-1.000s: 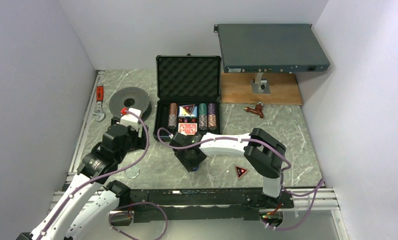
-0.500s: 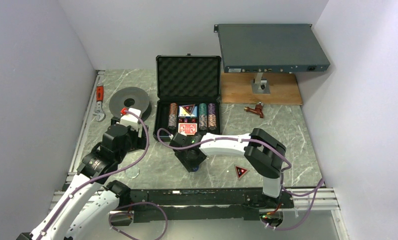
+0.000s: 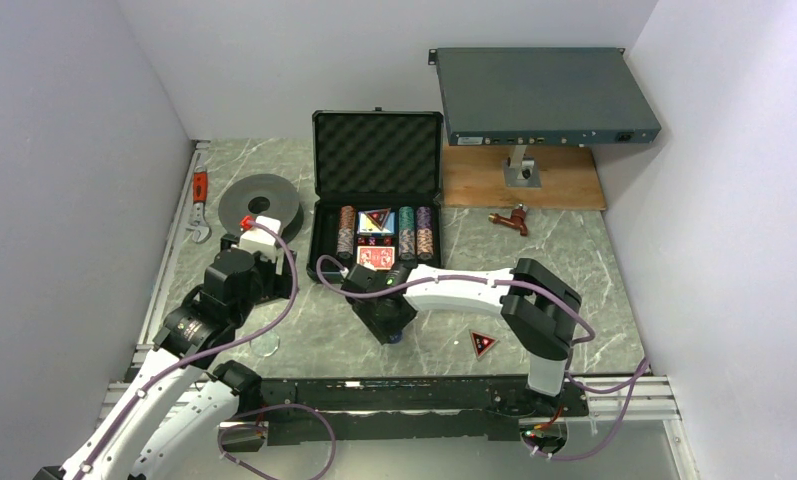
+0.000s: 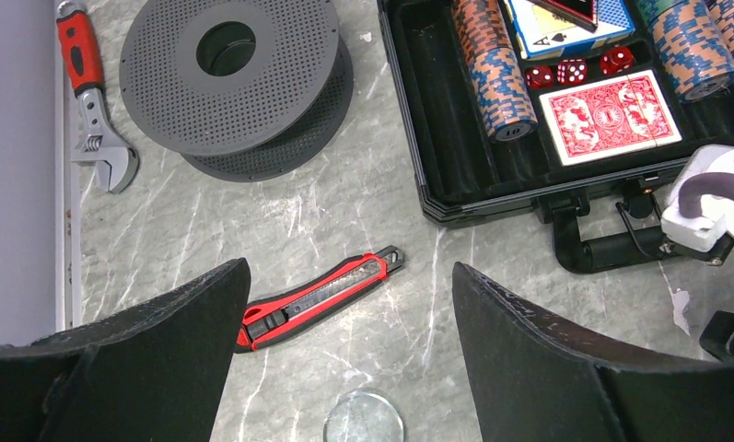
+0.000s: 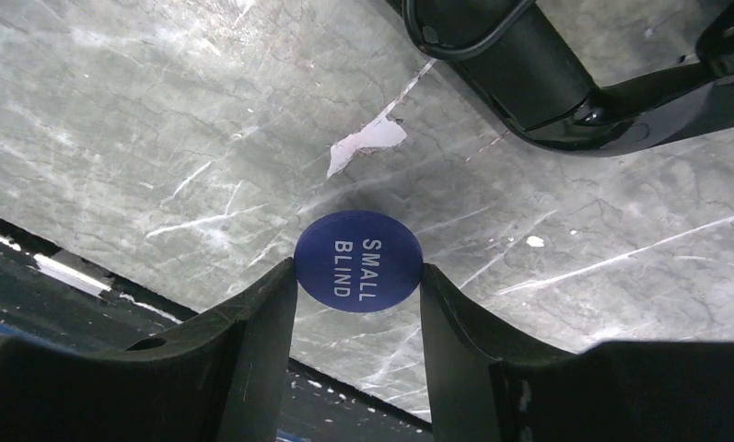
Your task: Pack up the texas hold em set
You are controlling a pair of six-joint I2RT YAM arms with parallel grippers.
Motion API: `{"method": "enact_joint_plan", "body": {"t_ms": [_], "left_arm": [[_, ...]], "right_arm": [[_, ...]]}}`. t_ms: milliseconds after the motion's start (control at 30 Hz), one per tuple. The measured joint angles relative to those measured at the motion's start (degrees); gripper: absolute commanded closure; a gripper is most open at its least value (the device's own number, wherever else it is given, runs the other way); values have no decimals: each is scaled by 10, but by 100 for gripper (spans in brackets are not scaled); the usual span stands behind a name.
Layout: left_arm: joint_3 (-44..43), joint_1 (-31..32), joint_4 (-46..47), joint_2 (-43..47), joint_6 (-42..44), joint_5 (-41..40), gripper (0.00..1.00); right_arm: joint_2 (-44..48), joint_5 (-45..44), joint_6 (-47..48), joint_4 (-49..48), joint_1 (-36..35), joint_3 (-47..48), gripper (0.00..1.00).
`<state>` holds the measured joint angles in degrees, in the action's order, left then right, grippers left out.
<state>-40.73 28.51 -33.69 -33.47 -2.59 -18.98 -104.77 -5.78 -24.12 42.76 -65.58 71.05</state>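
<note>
The black briefcase (image 3: 319, 240) lies open with its foam lid (image 3: 377, 150) up. Inside are striped chip stacks (image 4: 494, 74), a red deck (image 4: 610, 115), a blue deck (image 4: 565, 20), red dice (image 4: 572, 72) and a triangular marker (image 3: 376, 219). Another red-black triangular marker (image 3: 483, 344) lies on the table near the front. My right gripper (image 5: 357, 273) is shut on the blue round button (image 5: 358, 261), marked SMALL BLIND, just in front of the case handle (image 5: 529, 83). My left gripper (image 4: 349, 270) hangs open over the utility knife left of the case.
Under the left gripper lie a red utility knife (image 4: 317, 296) and a small glass disc (image 4: 364, 419). A dark grey spool (image 4: 234, 74) and a red-handled wrench (image 4: 91, 101) sit at the left. A grey rack-mount box (image 3: 544, 95) stands on a wooden board (image 3: 524, 178) at the back right.
The right fingers have drawn in slightly against the blue button, and the right arm's elbow has shifted a little to the right. The left arm has stayed still.
</note>
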Motion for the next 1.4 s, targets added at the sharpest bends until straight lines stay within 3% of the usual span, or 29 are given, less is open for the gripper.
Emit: {"method": "enact_joint_plan", "body": {"t_ms": [567, 867, 1400], "left_arm": [[-1, 0, -9, 68, -11, -70, 12], [-1, 0, -13, 58, -11, -77, 12], [-1, 0, -13, 59, -11, -77, 12]], "right_arm": [[17, -18, 9, 17, 0, 68, 56], [13, -31, 27, 25, 12, 141, 56], [-106, -37, 72, 22, 76, 314, 56]]}}
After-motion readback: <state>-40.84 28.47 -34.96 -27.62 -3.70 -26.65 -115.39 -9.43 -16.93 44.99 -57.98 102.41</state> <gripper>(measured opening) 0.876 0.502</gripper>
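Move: Ahead of the right hand, which already holds the blue small blind button just over the table, lies the open case, its tray's middle about 24 cm forward and 4 cm left. The case handle is some 11 cm ahead and 4 cm left; the red card deck 20 cm ahead and 4 cm left; the orange chip stack 26 cm ahead and 11 cm left, all roughly level in height. From the left hand the tray's middle is about 15 cm ahead, 24 cm right and 17 cm below. Lifting the small blind button in a kept pinch, the right hand first climbs with a smaller drift forward and left. It then levels off about 9 cm up and sweeps forward-left over the handle's left part to the case's front edge, fingertips tilting forward-left. The empty, open left hand backs some 3 cm left and a little up, turning slightly counter-clockwise. ##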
